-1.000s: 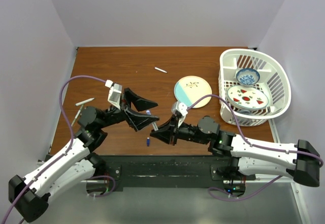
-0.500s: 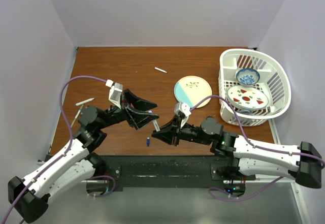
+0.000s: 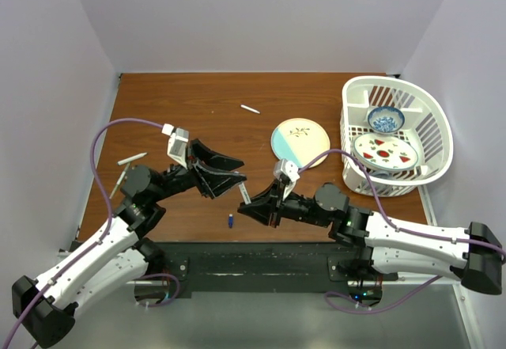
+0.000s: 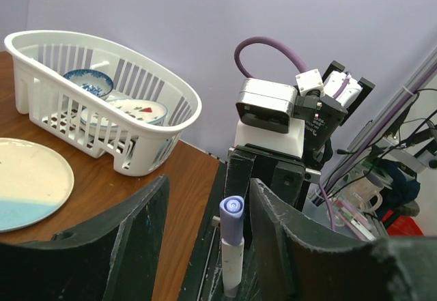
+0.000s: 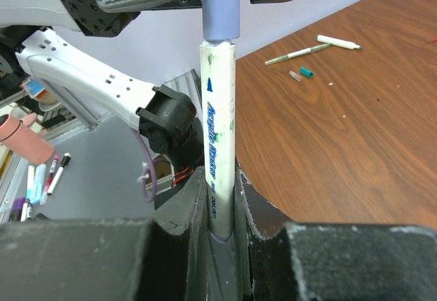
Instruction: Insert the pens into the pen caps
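Note:
My right gripper (image 5: 220,181) is shut on a white pen (image 5: 218,110) and holds it upright. A blue pen cap (image 5: 221,7) sits on the pen's top end. That capped end (image 4: 231,219) stands between the fingers of my left gripper (image 4: 207,198), which is open, with a wide gap on one side and a narrow one on the other. In the top view the two grippers (image 3: 241,171) (image 3: 251,205) meet near the table's front edge. A loose blue cap (image 3: 230,221) lies just below them. A green cap (image 5: 304,73), a green-tipped pen (image 5: 298,54) and a white pen (image 5: 338,41) lie at the left.
Another white pen (image 3: 250,109) lies at the back centre. A round plate (image 3: 300,143) sits right of centre. A white basket (image 3: 423,108) with a bowl and a patterned plate stands at the far right.
My left gripper's jaws have narrowed around the capped end of the pen. My right gripper has shifted slightly to the right with the pen.

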Controlling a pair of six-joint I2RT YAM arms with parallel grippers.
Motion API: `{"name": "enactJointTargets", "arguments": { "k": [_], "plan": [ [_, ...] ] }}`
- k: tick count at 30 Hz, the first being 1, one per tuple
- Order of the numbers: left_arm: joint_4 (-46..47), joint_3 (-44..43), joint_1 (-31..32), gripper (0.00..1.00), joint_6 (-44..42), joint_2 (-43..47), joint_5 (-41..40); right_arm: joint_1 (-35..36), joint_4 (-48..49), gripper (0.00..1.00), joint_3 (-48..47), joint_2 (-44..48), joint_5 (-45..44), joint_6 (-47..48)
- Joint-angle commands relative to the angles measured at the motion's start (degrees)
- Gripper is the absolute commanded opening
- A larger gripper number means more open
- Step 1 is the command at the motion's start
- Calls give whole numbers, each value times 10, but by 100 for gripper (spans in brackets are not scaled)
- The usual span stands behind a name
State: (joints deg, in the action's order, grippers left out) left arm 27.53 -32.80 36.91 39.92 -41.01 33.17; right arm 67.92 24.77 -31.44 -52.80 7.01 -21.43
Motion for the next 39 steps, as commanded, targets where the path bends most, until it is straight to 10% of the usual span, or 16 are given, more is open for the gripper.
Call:
{"name": "enactJointTargets", "arguments": {
  "k": [1,7,14,39],
  "plan": [
    [5,-17,1,53,3,8,-13,0,17,0,6,9,-15,-4],
    [0,-11,1,42,4,12,-13,0,18,0,10,16,-21,-5],
    [34,15,2,0,35,-3,11,0,11,0,-14,13,-53,6],
    [45,135,2,0,53,-24,-26,0,-112,0,-212,-89,-232,120]
  ]
}}
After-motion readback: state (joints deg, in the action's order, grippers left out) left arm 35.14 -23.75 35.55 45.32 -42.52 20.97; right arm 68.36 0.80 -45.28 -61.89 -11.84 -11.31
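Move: The lavender cap, already on the upright pen's end, stands between the left hand's open fingers, about 1 cm back of their midpoint and 1 cm below. From the right hand, which grips the pen's lower end, the cap is roughly 5 cm ahead, 2 cm left and 7 cm up. The dark blue cap on the table lies about 3 cm back, 4 cm left and 30 cm below the left hand; the plate some 23 cm ahead of that hand, 20 cm right, equally low. Left fingers pinch the cap; both hands then carry the pen about 5 cm forward and down, right tilting. ##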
